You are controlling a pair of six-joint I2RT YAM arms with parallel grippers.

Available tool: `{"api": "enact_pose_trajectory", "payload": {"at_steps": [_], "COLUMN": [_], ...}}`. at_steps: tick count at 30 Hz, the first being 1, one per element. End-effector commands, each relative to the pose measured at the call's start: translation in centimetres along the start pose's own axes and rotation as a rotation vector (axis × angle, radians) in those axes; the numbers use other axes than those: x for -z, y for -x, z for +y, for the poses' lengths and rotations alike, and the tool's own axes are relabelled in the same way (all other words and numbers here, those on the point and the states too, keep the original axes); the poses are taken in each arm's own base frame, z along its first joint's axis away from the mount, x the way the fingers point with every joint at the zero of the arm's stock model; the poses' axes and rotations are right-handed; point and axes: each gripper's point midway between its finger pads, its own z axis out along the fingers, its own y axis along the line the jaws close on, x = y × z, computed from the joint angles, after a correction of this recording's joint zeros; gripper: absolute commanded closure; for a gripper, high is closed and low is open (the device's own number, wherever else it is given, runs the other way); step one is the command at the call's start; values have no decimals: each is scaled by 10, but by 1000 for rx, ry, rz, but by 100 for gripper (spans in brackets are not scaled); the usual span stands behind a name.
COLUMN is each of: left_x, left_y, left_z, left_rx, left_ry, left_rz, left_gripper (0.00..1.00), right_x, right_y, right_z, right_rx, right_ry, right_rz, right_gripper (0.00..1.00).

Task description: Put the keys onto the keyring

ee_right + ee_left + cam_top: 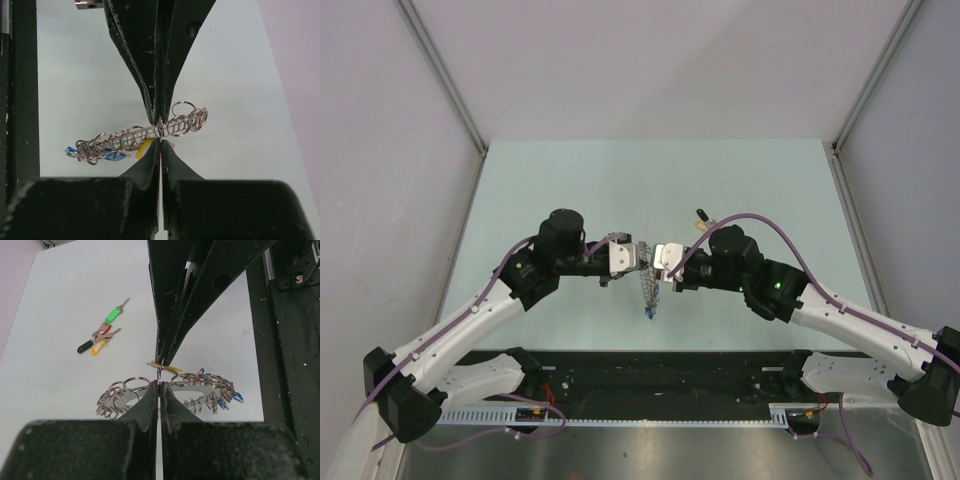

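The keyring (197,391), a flat grey ring fringed with small silvery rings, hangs in the air between both grippers and shows edge-on in the right wrist view (131,136). My left gripper (159,385) is shut on one small ring at its rim. My right gripper (160,143) meets it tip to tip, shut on a yellow-headed key (144,148) right at that ring. Blue keys (226,402) hang from the keyring's near side. From above, the left gripper (638,256) and right gripper (663,258) touch over the dangling keyring (648,285).
Loose keys lie together on the table: green (113,315), red (100,330), black (85,346) and yellow (97,349). From above this cluster (700,221) sits just behind the right wrist. White walls enclose the pale green table (570,190). A black rail (660,370) runs along the near edge.
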Motion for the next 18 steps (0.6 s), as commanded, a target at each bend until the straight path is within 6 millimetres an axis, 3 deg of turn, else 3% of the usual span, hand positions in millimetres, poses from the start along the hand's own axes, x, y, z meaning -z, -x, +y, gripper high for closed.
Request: {"api": "enact_pose_trajectory", "payload": {"at_steps": [1,4,13,18], "left_x": [-1,-1,2,2], "left_y": [30,29,33,34], "left_z": [6,7,9,10], "left_rx": [-59,-57,-70,-67], "left_ry": [11,13,44,54], "left_rz": [-81,-76,-95,-102], "left_gripper": [100,99,100,100], "right_x": [-1,-1,5,19], "right_y": [27,29,34,32], "right_z": [-7,-7,-11,-13], "right_rx": [29,29,24,0], "right_ry": [-11,-14,-44,-73], "right_rz": [-90,-91,-99,-79], "right_gripper": [100,100,77,74]}}
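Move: My right fingers are shut on the yellow key; its middle lies about 1 cm back of the right hand point and 1 cm below it, and from my left hand about 2 cm right, 1 cm back and 1 cm below. The keyring, whose upper coils my left fingers pinch, is centred some 4 cm back from my right hand, 1 cm left and 4 cm lower. The loose keys lie on the table roughly 16 cm ahead, 13 cm right and 20 cm below. I let go of the yellow key: my right fingers part to about a quarter of their full opening, one pad either side of the key and coil, while the hand barely shifts, under half a centimetre, at the keyring. My left hand keeps its pinch on the keyring coil and stays in place, and both hands only just begin to lift at the end. ##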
